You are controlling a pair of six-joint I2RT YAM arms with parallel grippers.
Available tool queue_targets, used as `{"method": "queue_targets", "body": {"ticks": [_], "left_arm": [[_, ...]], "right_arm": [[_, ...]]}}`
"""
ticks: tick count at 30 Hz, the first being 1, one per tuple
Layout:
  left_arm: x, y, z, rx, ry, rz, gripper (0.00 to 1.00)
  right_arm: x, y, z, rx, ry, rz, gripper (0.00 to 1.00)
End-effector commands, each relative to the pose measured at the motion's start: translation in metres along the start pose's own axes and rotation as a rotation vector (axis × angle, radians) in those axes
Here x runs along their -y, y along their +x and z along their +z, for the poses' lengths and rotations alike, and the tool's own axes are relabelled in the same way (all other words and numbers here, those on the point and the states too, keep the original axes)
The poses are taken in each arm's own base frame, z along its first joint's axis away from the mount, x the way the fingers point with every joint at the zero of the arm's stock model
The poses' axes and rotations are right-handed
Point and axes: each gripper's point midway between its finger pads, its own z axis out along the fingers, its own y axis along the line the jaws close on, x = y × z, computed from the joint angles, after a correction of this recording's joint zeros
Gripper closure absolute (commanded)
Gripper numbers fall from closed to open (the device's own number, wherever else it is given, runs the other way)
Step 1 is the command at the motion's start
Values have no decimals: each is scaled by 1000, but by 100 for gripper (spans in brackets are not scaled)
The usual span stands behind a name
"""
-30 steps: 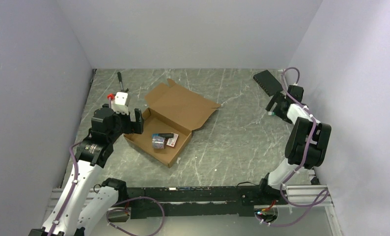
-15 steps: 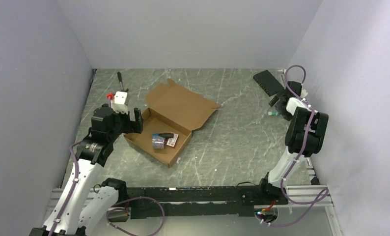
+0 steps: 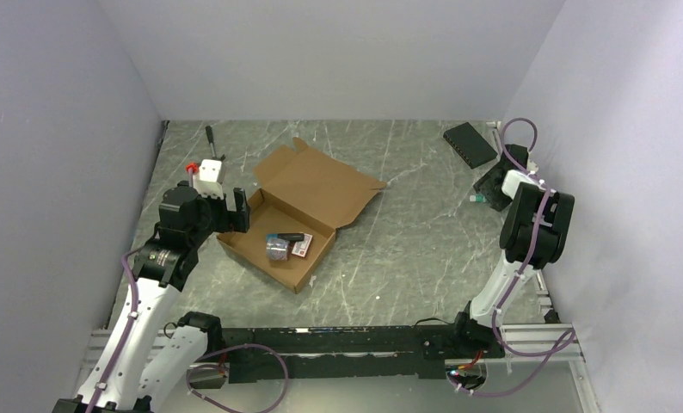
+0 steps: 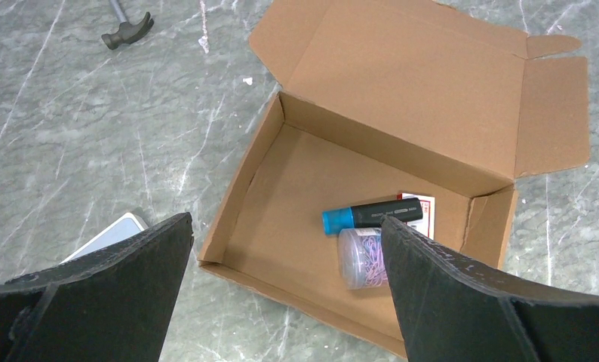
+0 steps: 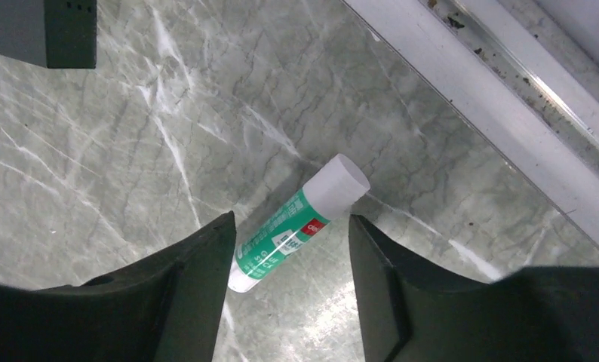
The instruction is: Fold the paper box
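Note:
The paper box (image 3: 299, 202) lies open left of the table's centre, its lid (image 4: 402, 83) folded flat behind the tray. In the tray lie a blue-capped marker (image 4: 372, 215), a clear jar of paper clips (image 4: 360, 256) and a white card (image 4: 425, 207). My left gripper (image 3: 239, 211) hovers open above the tray's left end, with nothing between its fingers (image 4: 285, 221). My right gripper (image 3: 490, 185) is low by the right wall, far from the box. It straddles a green and white glue stick (image 5: 334, 185) lying on the table, the jaws open around it (image 5: 290, 219).
A hammer (image 3: 209, 136) lies at the back left. A flat black box (image 3: 470, 144) sits at the back right, just beyond the right gripper. An aluminium rail (image 5: 508, 113) runs along the table's right edge. A white object (image 4: 112, 234) lies left of the tray.
The right gripper has dropped down over the glue stick and its jaws have narrowed. The left arm and the box have not moved.

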Motion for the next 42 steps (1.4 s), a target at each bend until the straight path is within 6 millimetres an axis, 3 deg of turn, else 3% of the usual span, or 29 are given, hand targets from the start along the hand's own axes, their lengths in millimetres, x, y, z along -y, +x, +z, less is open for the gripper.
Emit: {"method": "queue_targets", "body": {"ticks": [1,7,11,14,17,21,25,30,32,38,42], "left_arm": [[2,-9,1,33,14,-10,1],[1,-9,1,33,9,-12,1],[0,-9,0,33,6,-12,1],[0,-8,0,33,2,-12,1],[-1,-9,0,33,-2,-13,1],[-1,-9,0,34,-4,-14,1],[-2,-8,0,32,-8,-14,1],[-4,-8,0,31,-17,-14,1],[-5,-8,1,29,-20,-14,1],[-7,-7,2,23,-29,-17,1],[-10,-5,5,12,-36,-20,1]], "right_arm": [[-2,5,4,-36,-15,2,46],[-8,7,-4,-46,-73,-22,77],[-8,11,-7,-66,-122,-38,85],[-16,16,-16,-76,-288,-52,85],[-16,16,-26,-64,-332,-119,94],[-33,15,-46,-73,-456,-200,100],[-60,23,-87,-81,-699,-353,100],[-92,47,-160,-88,-1078,-540,100],[-105,57,-182,-65,-1144,-613,100],[-144,120,-263,-45,-1439,-918,100],[-153,146,-295,-71,-1574,-985,100]]}}
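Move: The glue stick lies practically between the right hand's open fingertips, perhaps 1 cm left and 1 cm below, neither ahead nor back. At about table height from that hand, the black case is some 17 cm ahead and 4 cm left, and the open tray of the paper box about 65 cm left and 14 cm back. From the left hand, the glue stick lies roughly 80 cm right, 15 cm ahead and 22 cm lower. Right fingers pinch the glue stick, then swing it counter-clockwise, some 26 cm left and 18 up, towards the box. ##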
